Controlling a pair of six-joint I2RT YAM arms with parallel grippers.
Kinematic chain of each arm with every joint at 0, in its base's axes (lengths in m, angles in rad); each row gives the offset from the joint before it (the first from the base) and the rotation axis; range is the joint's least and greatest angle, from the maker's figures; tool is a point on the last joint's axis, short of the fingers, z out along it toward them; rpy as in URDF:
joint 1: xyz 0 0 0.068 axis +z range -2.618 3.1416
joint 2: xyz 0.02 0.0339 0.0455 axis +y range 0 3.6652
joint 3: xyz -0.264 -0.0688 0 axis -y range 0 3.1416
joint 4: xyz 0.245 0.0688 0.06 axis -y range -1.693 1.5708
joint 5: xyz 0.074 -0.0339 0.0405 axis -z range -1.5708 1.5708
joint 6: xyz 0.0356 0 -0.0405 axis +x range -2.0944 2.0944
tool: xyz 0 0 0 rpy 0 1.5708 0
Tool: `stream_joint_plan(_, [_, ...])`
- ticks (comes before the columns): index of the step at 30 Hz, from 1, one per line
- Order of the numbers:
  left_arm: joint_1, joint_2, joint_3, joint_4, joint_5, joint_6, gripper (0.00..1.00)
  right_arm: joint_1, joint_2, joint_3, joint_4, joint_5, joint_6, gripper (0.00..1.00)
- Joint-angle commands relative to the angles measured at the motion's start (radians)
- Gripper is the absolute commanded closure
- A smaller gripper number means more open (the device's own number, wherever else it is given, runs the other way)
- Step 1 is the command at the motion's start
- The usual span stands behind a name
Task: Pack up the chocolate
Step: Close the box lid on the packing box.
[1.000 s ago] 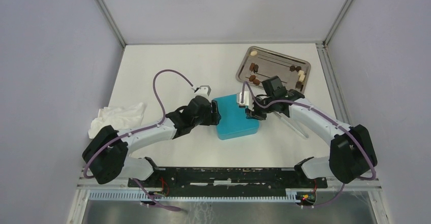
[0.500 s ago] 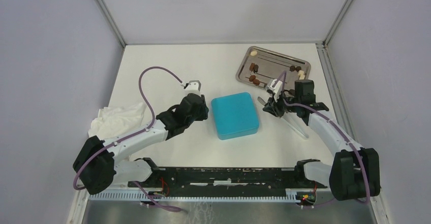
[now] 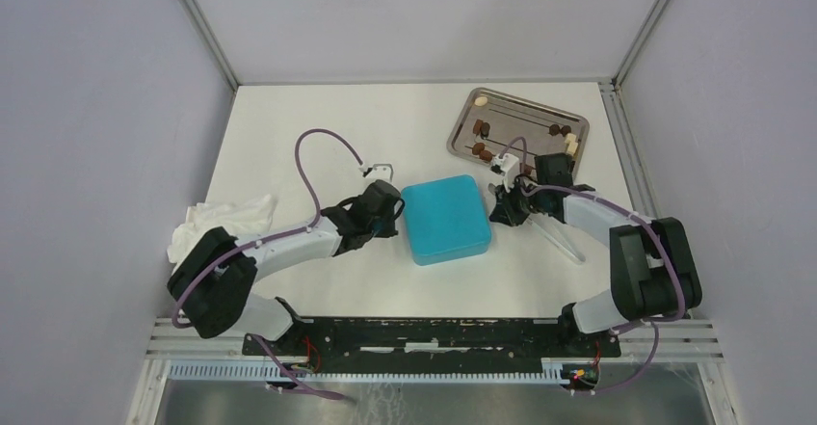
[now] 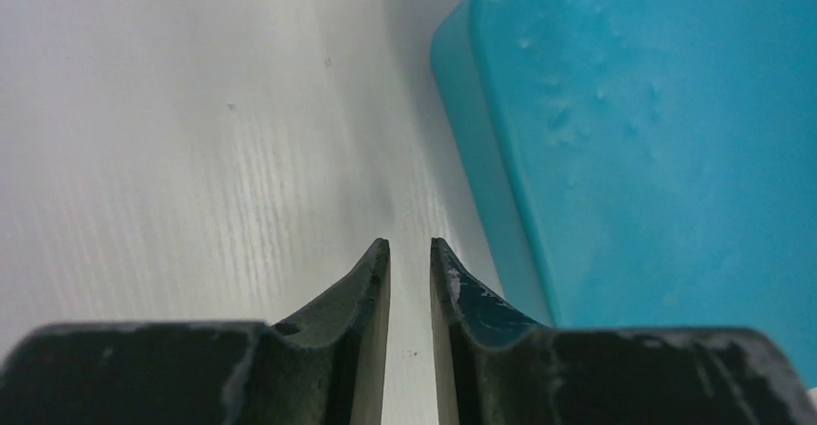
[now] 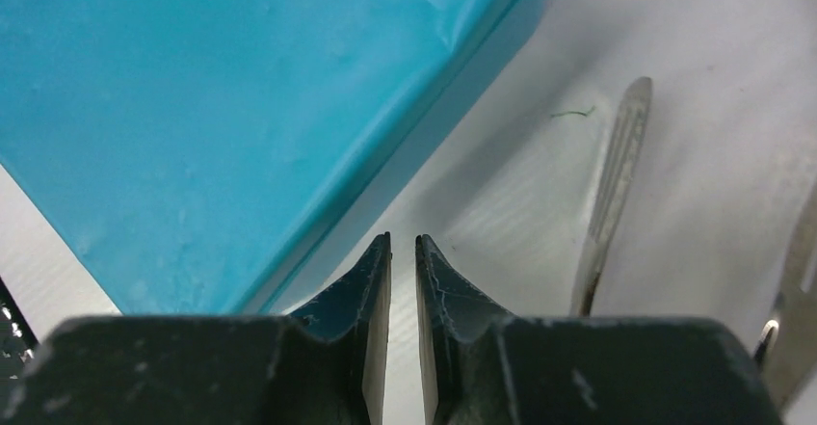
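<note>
The teal box (image 3: 445, 219) sits closed in the middle of the table, its lid also filling part of both wrist views (image 4: 655, 136) (image 5: 212, 107). The chocolate (image 3: 480, 129), small brown and cream pieces, lies on the metal tray (image 3: 525, 115) at the back right. My left gripper (image 3: 394, 215) (image 4: 409, 244) hovers low beside the box's left edge, jaws a little apart with nothing between them. On the box's right side, my right gripper (image 3: 500, 213) (image 5: 403, 238) has its jaws almost together, only a thin slit, holding nothing.
Long metal tweezers (image 3: 561, 238) (image 5: 612, 184) lie on the table just right of the right gripper. A crumpled white cloth (image 3: 222, 225) rests at the left edge. Grey walls close in the table on three sides.
Both grippers have come down lower and now sit beside the box's left and right edges. The left jaws have narrowed a lot. The box has not moved.
</note>
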Motion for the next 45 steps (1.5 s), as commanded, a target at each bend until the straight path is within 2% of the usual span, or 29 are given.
stream_joint_plan(1, [0.0, 0.076, 0.075, 0.083, 0.104, 0.02, 0.73, 0.033, 0.052, 0.077, 0.016, -0.018, 0.033, 0.8])
stream_joint_plan(5, [-0.016, 0.118, 0.108, 0.119, 0.157, 0.004, 0.74, 0.033, 0.077, 0.086, -0.006, -0.052, 0.023, 0.81])
stream_joint_plan(15, [-0.067, 0.129, 0.147, 0.089, 0.127, -0.012, 0.74, 0.056, 0.101, 0.098, -0.026, -0.016, -0.01, 0.8])
stream_joint_plan(21, [-0.127, 0.097, 0.134, 0.037, 0.038, -0.041, 0.74, 0.138, 0.127, 0.12, -0.055, 0.03, -0.052, 0.8])
stream_joint_plan(28, [-0.152, 0.021, 0.062, -0.019, -0.05, -0.111, 0.73, 0.167, 0.125, 0.133, -0.08, 0.107, -0.088, 0.8])
stream_joint_plan(31, [-0.152, -0.018, 0.056, -0.068, -0.098, -0.107, 0.73, 0.139, 0.08, 0.149, -0.112, 0.16, -0.111, 0.79])
stream_joint_plan(35, [-0.151, -0.098, 0.041, -0.134, -0.166, -0.09, 0.72, 0.056, -0.04, 0.149, -0.139, 0.148, -0.165, 0.78])
stream_joint_plan(40, [-0.148, -0.237, 0.008, -0.126, -0.192, -0.073, 0.64, 0.023, -0.233, 0.123, -0.112, 0.116, -0.238, 0.74])
stream_joint_plan(41, [-0.149, -0.263, -0.002, -0.108, -0.179, -0.068, 0.62, 0.023, -0.263, 0.117, -0.089, 0.119, -0.244, 0.71])
stream_joint_plan(42, [-0.147, -0.291, -0.008, -0.09, -0.158, -0.066, 0.58, 0.022, -0.285, 0.114, -0.07, 0.113, -0.252, 0.63])
stream_joint_plan(45, [-0.128, -0.365, -0.044, -0.007, -0.087, -0.072, 0.4, 0.018, -0.29, 0.121, -0.03, 0.02, -0.256, 0.12])
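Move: The packing box with its lid on lies between my hands. Its middle is about 10 cm to the right of my left hand, 2 cm ahead and 4 cm lower; from my right hand it is some 10 cm to the left, level with it, and 2 cm lower. The tongs lie about 8 cm to the right of my right hand, 2 cm back, and the chocolate tray about 17 cm ahead and 4 cm right, both 4 cm lower. I close in on the box from both sides, fingers nearly shut: my left hand goes right about 4 cm and slightly down against its left side, my right hand about 2 cm left and down against its right. My left hand then slides 3 cm back along the side, before both rise clear, the right also drawing off right and forward, tilting up some 20 degrees, fingers opening. ##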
